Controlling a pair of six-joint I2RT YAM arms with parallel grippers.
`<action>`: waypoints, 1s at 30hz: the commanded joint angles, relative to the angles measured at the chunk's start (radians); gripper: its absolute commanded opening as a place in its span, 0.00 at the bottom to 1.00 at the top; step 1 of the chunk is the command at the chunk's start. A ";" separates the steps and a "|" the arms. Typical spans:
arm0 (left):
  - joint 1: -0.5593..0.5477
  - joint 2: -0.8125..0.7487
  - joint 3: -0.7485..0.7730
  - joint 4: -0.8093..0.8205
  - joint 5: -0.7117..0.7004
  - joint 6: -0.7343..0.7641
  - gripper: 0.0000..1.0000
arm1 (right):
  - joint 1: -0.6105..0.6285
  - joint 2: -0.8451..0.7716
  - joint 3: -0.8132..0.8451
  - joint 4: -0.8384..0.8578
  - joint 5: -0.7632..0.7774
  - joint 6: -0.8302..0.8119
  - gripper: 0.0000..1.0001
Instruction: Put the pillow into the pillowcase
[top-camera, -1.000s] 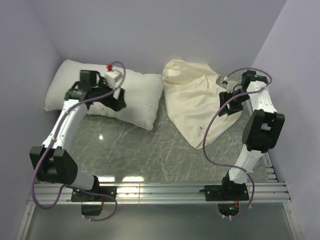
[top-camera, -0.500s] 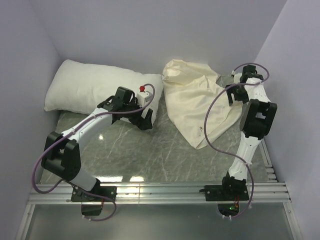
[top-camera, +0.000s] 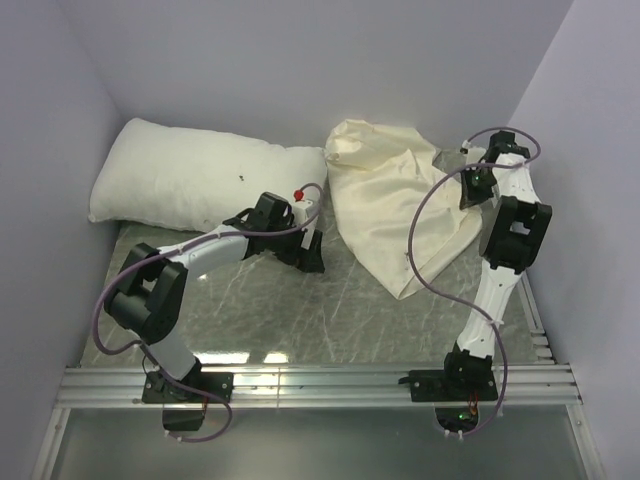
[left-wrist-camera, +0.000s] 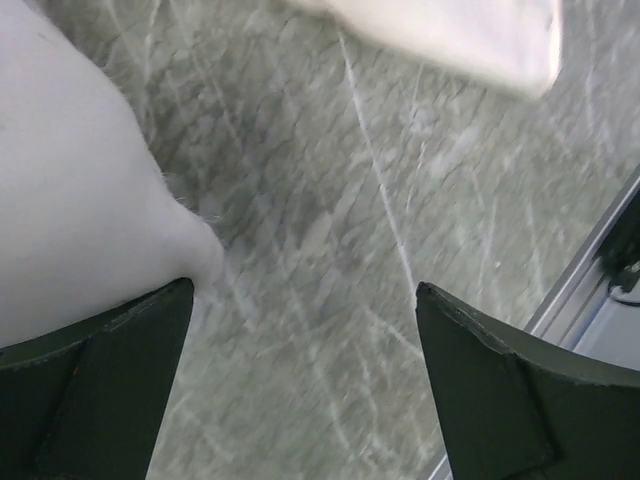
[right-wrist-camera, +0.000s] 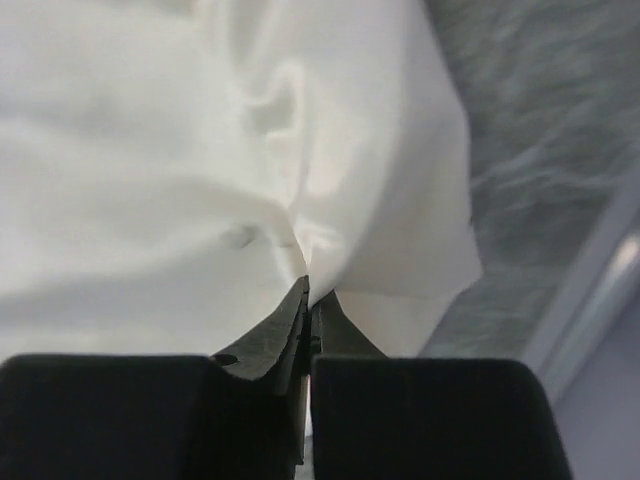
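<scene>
The white pillow (top-camera: 195, 185) lies at the back left against the wall. Its corner (left-wrist-camera: 80, 210) shows beside the left finger in the left wrist view. My left gripper (top-camera: 311, 256) hangs open over the bare table just right of the pillow's near right corner, nothing between its fingers (left-wrist-camera: 305, 295). The cream pillowcase (top-camera: 385, 205) lies crumpled at the back right; its edge (left-wrist-camera: 450, 35) shows at the top of the left wrist view. My right gripper (top-camera: 468, 190) is at its right side, shut on a pinched fold of the pillowcase (right-wrist-camera: 200, 150) at the fingertips (right-wrist-camera: 308, 288).
Purple walls close in the left, back and right sides. An aluminium rail (top-camera: 320, 380) carrying both arm bases runs along the near edge. A slatted metal strip (top-camera: 537, 318) lines the table's right edge. Purple cables loop from both arms.
The left arm has swung right, off the pillow, to the table between pillow and pillowcase, and stayed open. The right gripper has closed on the pillowcase's right side.
</scene>
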 joint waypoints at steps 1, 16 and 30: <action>-0.019 0.016 0.007 0.135 0.062 -0.100 0.99 | -0.016 -0.272 -0.075 -0.151 -0.379 -0.004 0.00; -0.120 -0.073 -0.106 0.245 0.003 -0.169 0.99 | -0.015 -0.965 -0.765 0.772 -0.932 1.020 0.00; -0.287 -0.108 -0.111 0.328 -0.136 -0.309 0.99 | 0.028 -1.234 -0.901 1.277 -0.546 1.599 0.00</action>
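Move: The right fingers are already shut on the pillowcase's right edge, close to the table. The spread pillowcase has its middle some 20 cm to the left, level with that hand, and its near corner about 30 cm back and 25 cm left. The pillow's middle is about 80 cm left and 3 cm farther out. From the open left hand, the pillowcase's middle lies roughly 21 cm ahead, 31 cm right and 6 cm lower. Upward, fast, with some drift left and back, the right hand hauls the pinched pillowcase edge over the spread cloth, about 36 cm higher in all with a brief pause near 28 cm, while its wrist swings the downward fingers round to point left and forward. The wide-open left hand slides back and right about 8 cm each way, away from the pillow. ##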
